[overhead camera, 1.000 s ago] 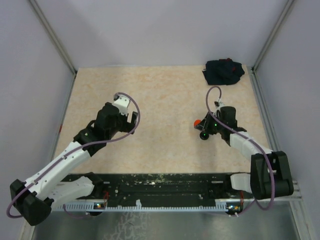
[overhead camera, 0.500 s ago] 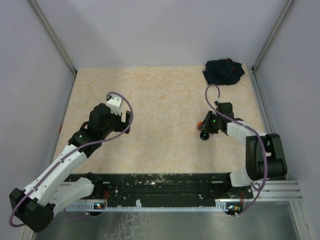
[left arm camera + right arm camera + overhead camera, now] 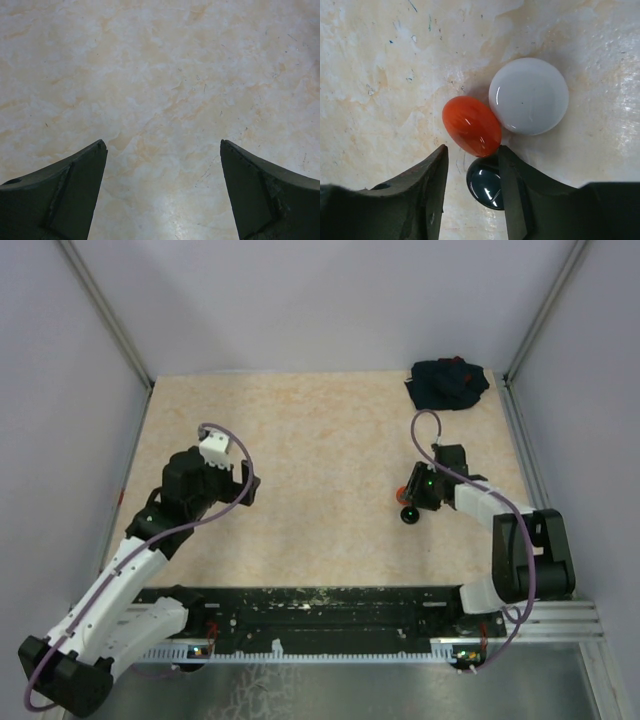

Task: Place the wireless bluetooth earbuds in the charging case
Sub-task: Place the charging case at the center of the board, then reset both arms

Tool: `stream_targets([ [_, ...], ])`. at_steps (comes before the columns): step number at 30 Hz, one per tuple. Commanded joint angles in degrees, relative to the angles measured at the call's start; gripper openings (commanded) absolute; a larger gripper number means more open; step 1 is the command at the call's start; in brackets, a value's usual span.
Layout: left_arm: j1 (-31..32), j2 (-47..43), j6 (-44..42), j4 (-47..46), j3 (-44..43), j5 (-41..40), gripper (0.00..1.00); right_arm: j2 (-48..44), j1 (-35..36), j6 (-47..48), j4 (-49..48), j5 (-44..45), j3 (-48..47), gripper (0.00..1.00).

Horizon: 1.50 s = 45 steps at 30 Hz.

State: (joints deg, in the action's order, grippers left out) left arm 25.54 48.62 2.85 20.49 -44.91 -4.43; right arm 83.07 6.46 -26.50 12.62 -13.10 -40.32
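Three glossy round charging cases lie together on the table: a red one (image 3: 471, 126), a white one (image 3: 529, 96) and a black one (image 3: 486, 184). My right gripper (image 3: 472, 149) hangs low over them with its jaws partly open. The black case lies between them against the right finger (image 3: 512, 185), with a gap to the left finger (image 3: 427, 185). From above I see the red case (image 3: 402, 494) and the black case (image 3: 410, 513) at my right gripper (image 3: 417, 496). No earbuds show in any view. My left gripper (image 3: 163, 142) (image 3: 247, 486) is wide open over bare table.
A dark bundle of cloth (image 3: 447, 383) lies in the back right corner. Walls and metal posts close in the marbled table (image 3: 320, 440) on three sides. A black rail (image 3: 320, 610) runs along the near edge between the arm bases.
My right gripper's jaws have parted, and the arm has folded closer to its base. My left arm has pulled back to the left, still open.
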Motion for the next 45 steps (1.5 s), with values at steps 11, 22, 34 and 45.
stream_targets([
  [11,-2.17,-10.14,3.88,-4.82,2.36,3.11,1.0,-20.18,-0.26,5.61,10.46,3.8,-4.7,0.76],
  [22,-2.07,-22.24,5.34,-3.86,4.92,-3.76,1.0,-48.05,-0.22,7.31,12.75,10.1,-4.18,0.86],
  [34,-2.18,-24.32,8.04,-5.25,9.0,-2.54,1.0,-67.11,-0.22,12.75,8.45,9.62,0.94,0.88],
  [45,-2.17,-24.28,7.79,-4.68,9.57,-2.01,1.0,-67.6,-0.22,14.02,6.4,8.57,3.48,0.89],
])
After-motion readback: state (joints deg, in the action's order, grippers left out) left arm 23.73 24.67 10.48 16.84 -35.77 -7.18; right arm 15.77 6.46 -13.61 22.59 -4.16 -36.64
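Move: The orange charging case that the right hand has just set down lies roughly 2 cm below that hand, about 1 cm ahead and 1 cm to the left. From the same hand, the black case is some 3 cm back and 1 cm right, the white case about 3 cm ahead and 4 cm right, both around 2 cm lower. From the left hand the orange case is about 34 cm to the right, 4 cm ahead and 20 cm down. Up and away from the three cases goes the right hand, its half-open fingers spreading wide and coming free of the orange case; it climbs nearly 30 cm, draws back and slightly right, swings its fingers up almost 60 degrees to about level, then settles a few centimetres lower. The empty, open left hand also rises, drawing back and left and tipping up about 15 degrees, then sinks slightly. ##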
